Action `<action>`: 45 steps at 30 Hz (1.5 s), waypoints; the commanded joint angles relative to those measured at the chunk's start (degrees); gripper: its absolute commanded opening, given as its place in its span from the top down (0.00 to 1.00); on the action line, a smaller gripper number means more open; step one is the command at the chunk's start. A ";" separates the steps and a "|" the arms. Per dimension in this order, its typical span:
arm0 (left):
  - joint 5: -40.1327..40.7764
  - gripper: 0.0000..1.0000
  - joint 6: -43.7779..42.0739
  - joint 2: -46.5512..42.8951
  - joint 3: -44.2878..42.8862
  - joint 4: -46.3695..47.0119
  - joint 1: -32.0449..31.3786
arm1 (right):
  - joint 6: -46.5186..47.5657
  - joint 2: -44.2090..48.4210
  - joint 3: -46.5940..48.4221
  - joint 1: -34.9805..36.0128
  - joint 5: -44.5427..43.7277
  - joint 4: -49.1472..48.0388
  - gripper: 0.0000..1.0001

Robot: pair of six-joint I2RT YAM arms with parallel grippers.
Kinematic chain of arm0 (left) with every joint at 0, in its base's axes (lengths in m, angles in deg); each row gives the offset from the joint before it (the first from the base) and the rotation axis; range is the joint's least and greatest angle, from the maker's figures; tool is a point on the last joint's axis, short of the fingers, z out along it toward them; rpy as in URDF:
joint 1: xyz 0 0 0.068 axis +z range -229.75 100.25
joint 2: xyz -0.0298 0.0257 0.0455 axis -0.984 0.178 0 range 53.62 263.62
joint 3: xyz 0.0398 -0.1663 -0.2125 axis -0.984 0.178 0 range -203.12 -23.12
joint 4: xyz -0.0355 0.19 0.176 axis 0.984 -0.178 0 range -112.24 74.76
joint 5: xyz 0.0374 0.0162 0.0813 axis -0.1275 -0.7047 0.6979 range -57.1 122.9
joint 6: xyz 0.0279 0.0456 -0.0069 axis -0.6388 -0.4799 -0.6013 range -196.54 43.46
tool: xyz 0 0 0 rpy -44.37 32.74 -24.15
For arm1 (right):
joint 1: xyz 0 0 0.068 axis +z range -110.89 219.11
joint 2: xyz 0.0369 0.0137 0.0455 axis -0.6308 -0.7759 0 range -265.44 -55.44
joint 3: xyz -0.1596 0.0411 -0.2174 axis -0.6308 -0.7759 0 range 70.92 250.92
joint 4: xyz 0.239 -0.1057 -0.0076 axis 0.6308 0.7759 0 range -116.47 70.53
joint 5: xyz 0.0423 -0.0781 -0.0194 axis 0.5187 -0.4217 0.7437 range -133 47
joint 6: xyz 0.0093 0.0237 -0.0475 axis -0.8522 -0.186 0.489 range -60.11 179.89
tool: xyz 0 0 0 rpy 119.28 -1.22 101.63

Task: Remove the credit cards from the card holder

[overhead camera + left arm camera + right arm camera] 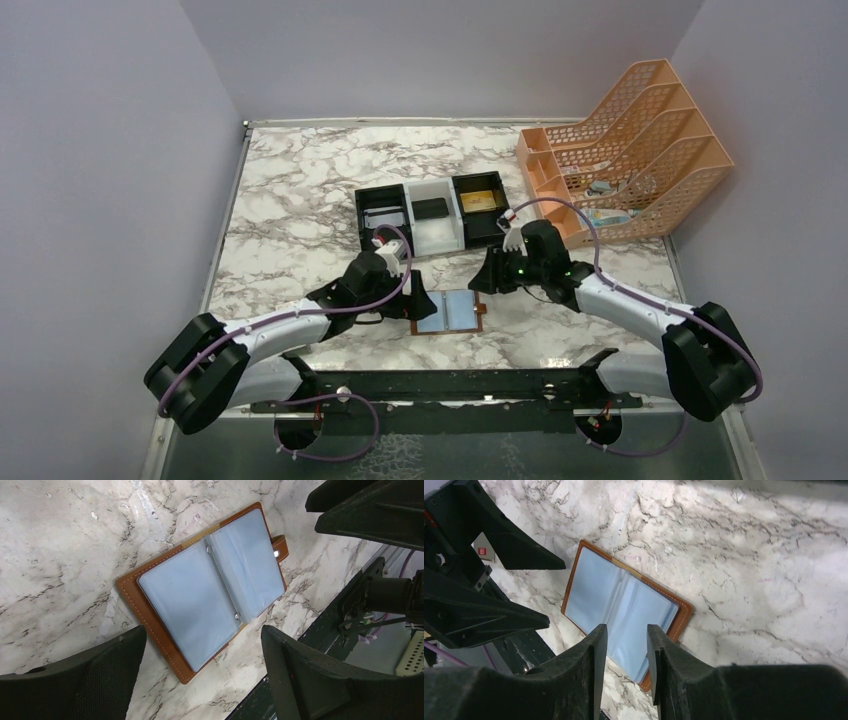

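The brown card holder (449, 312) lies open flat on the marble near the front edge, its blue-grey pockets up (200, 587) (619, 600). No card shows in those pockets. Credit cards lie in the tray behind: a gold one (480, 201), a dark one (431, 208) and a grey-blue one (384, 216). My left gripper (420, 305) (202, 635) hangs wide open just left of the holder, with nothing between its fingers. My right gripper (487, 275) (626, 630) hovers above the holder's right side, its jaws a narrow gap apart and empty.
The black-white-black three-compartment tray (436, 242) stands just behind both grippers. An orange file organiser (630, 150) fills the back right corner. A black metal rail (440, 385) runs along the table's near edge, close to the holder. Grey walls enclose three sides.
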 commanded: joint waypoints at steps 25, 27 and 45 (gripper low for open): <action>4.67 0.27 1.36 1.83 -0.43 0.54 -4.11 | -3.70 5.50 -7.64 3.69 -0.14 0.91 0.65; 5.17 0.29 1.43 1.74 -0.54 0.54 -4.55 | -4.14 5.76 -8.34 3.77 0.59 0.66 0.65; 6.96 0.48 1.46 6.31 -1.29 1.30 -6.17 | -6.59 -0.92 -11.48 4.55 -2.14 -5.73 0.67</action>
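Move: From the left hand, the card holder's middle lies some 4 cm back, 5 cm to the right and 5 cm below; the white tray stands about 18 cm ahead and 2 cm to the right. From the right hand, the card holder's strap is about 5 cm back, 1 cm to the right and 6 cm down, the card holder's middle 6 cm back and 7 cm to the left. The right black box stands some 17 cm ahead of that hand and 1 cm to its right. Bring the right gripper back and down to the card holder's right edge beside the strap, about 6 cm back and 5 cm lower in all, lifting briefly partway and tipping some 10 degrees further down, its fingers kept slightly open. Meanwhile ease the left gripper about 2 cm down, a little back and to the right, narrowing its wide-open fingers until one seems to touch the left margin. ##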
